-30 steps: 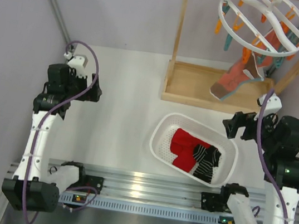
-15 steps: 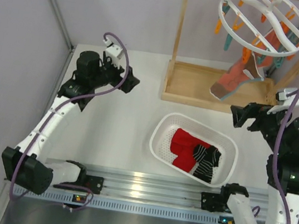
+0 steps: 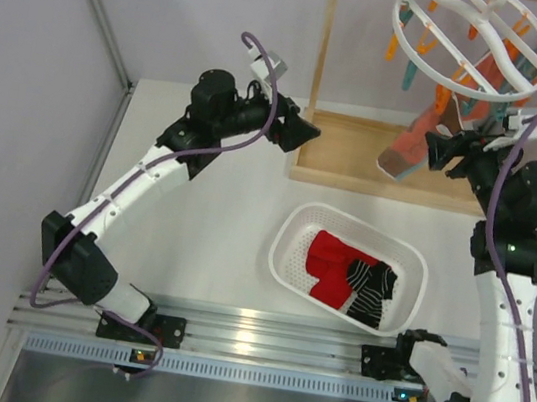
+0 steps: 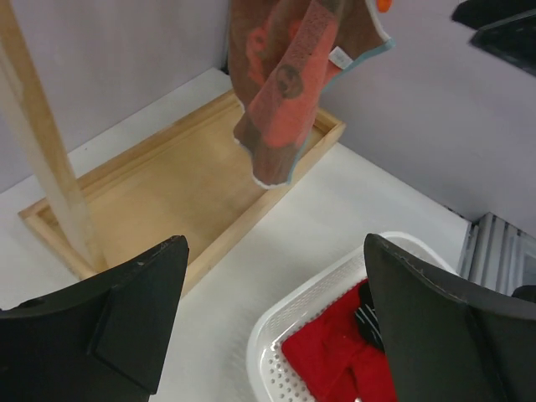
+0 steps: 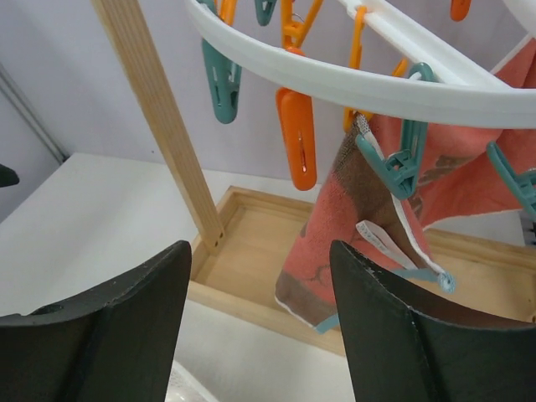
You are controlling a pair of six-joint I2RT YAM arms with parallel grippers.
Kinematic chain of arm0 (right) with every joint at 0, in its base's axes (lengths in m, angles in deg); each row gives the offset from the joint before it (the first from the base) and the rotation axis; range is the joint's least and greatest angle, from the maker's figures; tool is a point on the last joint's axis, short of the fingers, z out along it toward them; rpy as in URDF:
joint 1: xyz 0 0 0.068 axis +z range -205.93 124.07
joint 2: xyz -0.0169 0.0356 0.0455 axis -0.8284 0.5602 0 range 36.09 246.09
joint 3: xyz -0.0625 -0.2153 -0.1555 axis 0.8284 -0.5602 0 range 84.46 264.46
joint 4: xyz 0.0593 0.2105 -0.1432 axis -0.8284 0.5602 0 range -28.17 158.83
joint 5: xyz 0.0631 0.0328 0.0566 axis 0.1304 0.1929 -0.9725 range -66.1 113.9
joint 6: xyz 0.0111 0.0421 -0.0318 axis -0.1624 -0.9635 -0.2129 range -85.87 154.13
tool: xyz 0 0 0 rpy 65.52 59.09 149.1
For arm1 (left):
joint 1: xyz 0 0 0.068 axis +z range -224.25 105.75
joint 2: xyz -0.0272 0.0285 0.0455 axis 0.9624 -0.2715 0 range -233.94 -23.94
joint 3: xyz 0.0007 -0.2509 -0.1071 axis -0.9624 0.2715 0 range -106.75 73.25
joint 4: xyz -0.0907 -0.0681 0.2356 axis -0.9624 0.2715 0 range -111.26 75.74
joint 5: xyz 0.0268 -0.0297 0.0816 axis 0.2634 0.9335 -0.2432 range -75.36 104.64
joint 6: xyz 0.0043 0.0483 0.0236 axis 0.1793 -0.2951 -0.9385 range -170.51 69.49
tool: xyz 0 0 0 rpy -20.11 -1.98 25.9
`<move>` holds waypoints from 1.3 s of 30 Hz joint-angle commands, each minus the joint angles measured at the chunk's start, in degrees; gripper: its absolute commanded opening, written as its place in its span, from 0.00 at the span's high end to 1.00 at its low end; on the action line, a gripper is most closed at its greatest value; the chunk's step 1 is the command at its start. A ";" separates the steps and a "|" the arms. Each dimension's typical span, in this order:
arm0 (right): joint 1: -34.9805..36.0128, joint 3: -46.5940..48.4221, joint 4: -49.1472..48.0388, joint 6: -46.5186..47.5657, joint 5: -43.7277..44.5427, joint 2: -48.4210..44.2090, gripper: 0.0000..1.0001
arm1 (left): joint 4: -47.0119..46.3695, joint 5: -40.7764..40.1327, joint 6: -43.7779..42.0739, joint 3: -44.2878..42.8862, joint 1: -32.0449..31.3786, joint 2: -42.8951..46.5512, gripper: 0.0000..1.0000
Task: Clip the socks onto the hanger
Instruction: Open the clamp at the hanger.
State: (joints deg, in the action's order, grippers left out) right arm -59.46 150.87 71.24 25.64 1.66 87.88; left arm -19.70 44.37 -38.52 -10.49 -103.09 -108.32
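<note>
Two red socks (image 3: 328, 263) and the black striped socks (image 3: 372, 289) lie in a white perforated basket (image 3: 288, 239). The white ring hanger (image 3: 471, 44) with orange and teal clips hangs at the top right. My left gripper (image 3: 304, 131) is open and empty, raised near the wooden post. Its wrist view looks down between the fingers (image 4: 275, 251) at the red socks (image 4: 335, 356) and basket rim (image 4: 276, 335). My right gripper (image 3: 436, 150) is open and empty just below the hanger. Its wrist view (image 5: 260, 251) shows the ring (image 5: 360, 79) and an orange clip (image 5: 297, 138) above.
A salmon-and-teal towel (image 3: 424, 138) hangs clipped on the hanger over the wooden frame's tray (image 3: 347, 152); it also shows in the right wrist view (image 5: 352, 226). The frame's upright post (image 3: 325, 38) stands right beside my left gripper. Walls close in on both sides.
Both arms have swung up and away from their bases. The left gripper moved from the far left to the wooden post. The right gripper rose to just under the hanger.
</note>
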 commanded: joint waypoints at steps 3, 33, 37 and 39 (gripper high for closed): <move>0.45 2.84 -12.12 1.11 0.09 6.30 0.34 | -7.36 0.06 5.32 -6.07 -3.06 -2.80 0.09; 2.74 -1.03 -28.49 8.84 -1.66 14.57 0.55 | -9.21 -0.29 12.79 -14.52 -4.21 -11.42 0.08; 2.74 -0.41 -26.90 6.82 -3.42 13.78 0.69 | -9.91 -0.91 14.02 -16.71 -4.47 -13.35 0.08; 2.74 -0.49 -25.94 6.82 -3.77 13.08 0.77 | -10.26 -1.08 14.90 -18.98 -4.65 -14.84 0.08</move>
State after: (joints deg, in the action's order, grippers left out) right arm -57.47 147.85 46.98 33.05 0.20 102.79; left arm -25.63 43.74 -25.43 -25.27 -107.26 -121.67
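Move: The orange clip hangs from the hanger's near rim about 9 cm ahead of the right hand, 1 cm to its left and about 1 cm higher. From the right hand, a teal clip hangs some 11 cm ahead and 6 cm left, another teal clip about 11 cm ahead and 6 cm right; the hanging red-brown sock is roughly 15 cm straight ahead and 8 cm lower. From the left hand, the orange clip lies about 7 cm ahead, 22 cm right and 5 cm higher. The right hand reaches forward about 8 cm to the orange clip under the hanger's near rim, first dipping, then rising and settling slightly lower than it began, while its fingertips tip up some 10 degrees and its left side rolls down a little; once there the half-open fingers close from both sides and pinch the clip's lower end. The left hand, empty and still wide open, comes about 6 cm to the right and some 4 cm up, with a little forward travel, towards the same clip. ##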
